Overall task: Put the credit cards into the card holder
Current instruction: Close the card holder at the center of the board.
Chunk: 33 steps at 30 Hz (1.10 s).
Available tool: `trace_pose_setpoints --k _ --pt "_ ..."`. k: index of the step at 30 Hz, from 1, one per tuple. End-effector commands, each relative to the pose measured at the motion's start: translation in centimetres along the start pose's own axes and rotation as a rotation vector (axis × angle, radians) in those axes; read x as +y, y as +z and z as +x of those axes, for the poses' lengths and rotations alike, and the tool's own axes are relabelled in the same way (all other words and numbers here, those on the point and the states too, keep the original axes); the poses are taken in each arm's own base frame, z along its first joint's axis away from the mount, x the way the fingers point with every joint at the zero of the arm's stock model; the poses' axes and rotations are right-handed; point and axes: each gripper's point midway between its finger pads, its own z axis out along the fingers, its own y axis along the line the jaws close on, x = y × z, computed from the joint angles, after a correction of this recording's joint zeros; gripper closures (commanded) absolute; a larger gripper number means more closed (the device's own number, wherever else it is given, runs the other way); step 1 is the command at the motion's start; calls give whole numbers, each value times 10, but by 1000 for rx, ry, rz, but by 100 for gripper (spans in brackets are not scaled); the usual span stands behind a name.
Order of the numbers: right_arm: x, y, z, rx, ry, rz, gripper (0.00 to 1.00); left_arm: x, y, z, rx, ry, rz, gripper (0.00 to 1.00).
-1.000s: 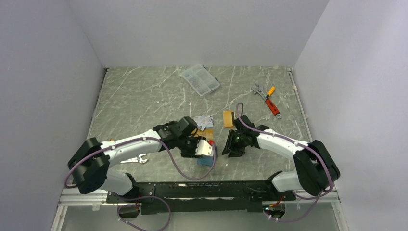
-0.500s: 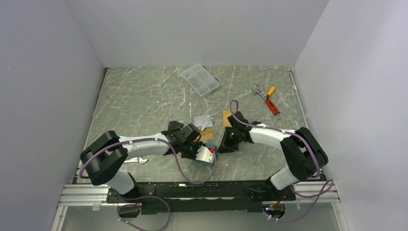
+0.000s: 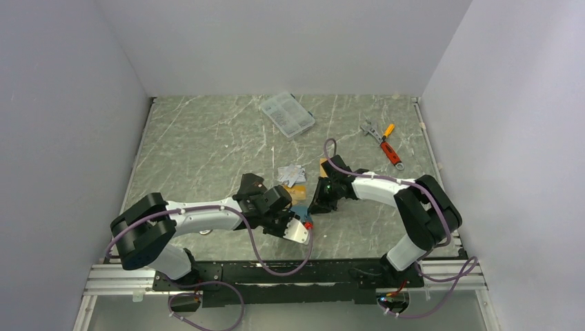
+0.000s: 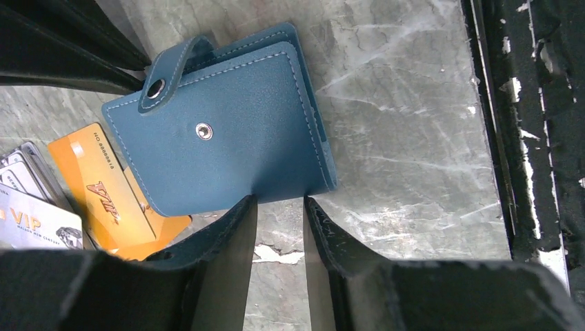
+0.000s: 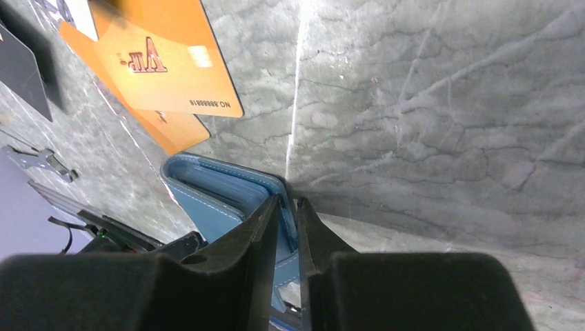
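The teal card holder (image 4: 227, 131) lies on the table with its snap tab undone; both grippers hide most of it in the top view. My left gripper (image 4: 278, 201) (image 3: 296, 221) stands partly open, fingertips against the holder's left edge, bare table between them. My right gripper (image 5: 288, 201) (image 3: 312, 208) is shut on one cover edge of the card holder (image 5: 214, 193). Orange credit cards (image 4: 103, 193) (image 5: 165, 55) lie just beside it, with silver cards (image 4: 34, 221) (image 3: 291, 174) further on. One more orange card (image 3: 324, 164) lies behind the right gripper.
A clear compartment box (image 3: 287, 114) sits at the back. A wrench (image 3: 370, 128) and an orange-handled tool (image 3: 390, 148) lie back right. The black rail (image 4: 524, 138) at the table's near edge runs close to the holder. A flat dark case (image 5: 24, 69) lies near the cards.
My right gripper has moved left to the holder and closed on its cover. My left gripper has narrowed and shifted toward the near edge, covering the holder from above.
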Motion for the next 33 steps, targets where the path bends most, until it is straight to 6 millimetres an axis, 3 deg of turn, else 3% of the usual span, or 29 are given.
trace_pose_setpoints --k 1,7,13,19,26,33 --pt "12 0 -11 -35 -32 -25 81 1 -5 -3 -7 -5 -14 64" --pt "20 -2 -11 -28 -60 -51 78 -3 -14 -19 -71 -18 19 63" --pt "43 5 -16 -10 -109 -47 80 -17 -2 -22 -65 -7 69 63" --pt "44 1 -17 -13 -124 -35 80 -17 2 -16 -45 0 58 63" --pt "29 -31 -25 -103 -175 43 60 -7 -12 -21 -59 10 13 62" --pt "38 -53 -23 -115 -261 44 51 -1 -18 -28 -65 30 16 60"
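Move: The card holder lies right by both hands: its middle is some 3 cm back and 3 cm left of the right hand, whose fingertips are at the loose strap on its far right corner, and about 3 cm ahead and 5 cm right of the left hand, a couple of centimetres below it. The orange cards lie about 3 cm ahead and 6 cm left of the right hand, with the silver cards roughly 8 cm farther out beyond them. Forward and to the left, low over the table, the right hand pushes some 4 cm at the strap corner of the card holder, its narrow finger gap unchanged; then the fingers open and it backs off to the right by about 3 cm while rising off the holder, wrist tilting slightly. The left hand, fingers still parted, draws back about 2 cm along the holder's left edge. ##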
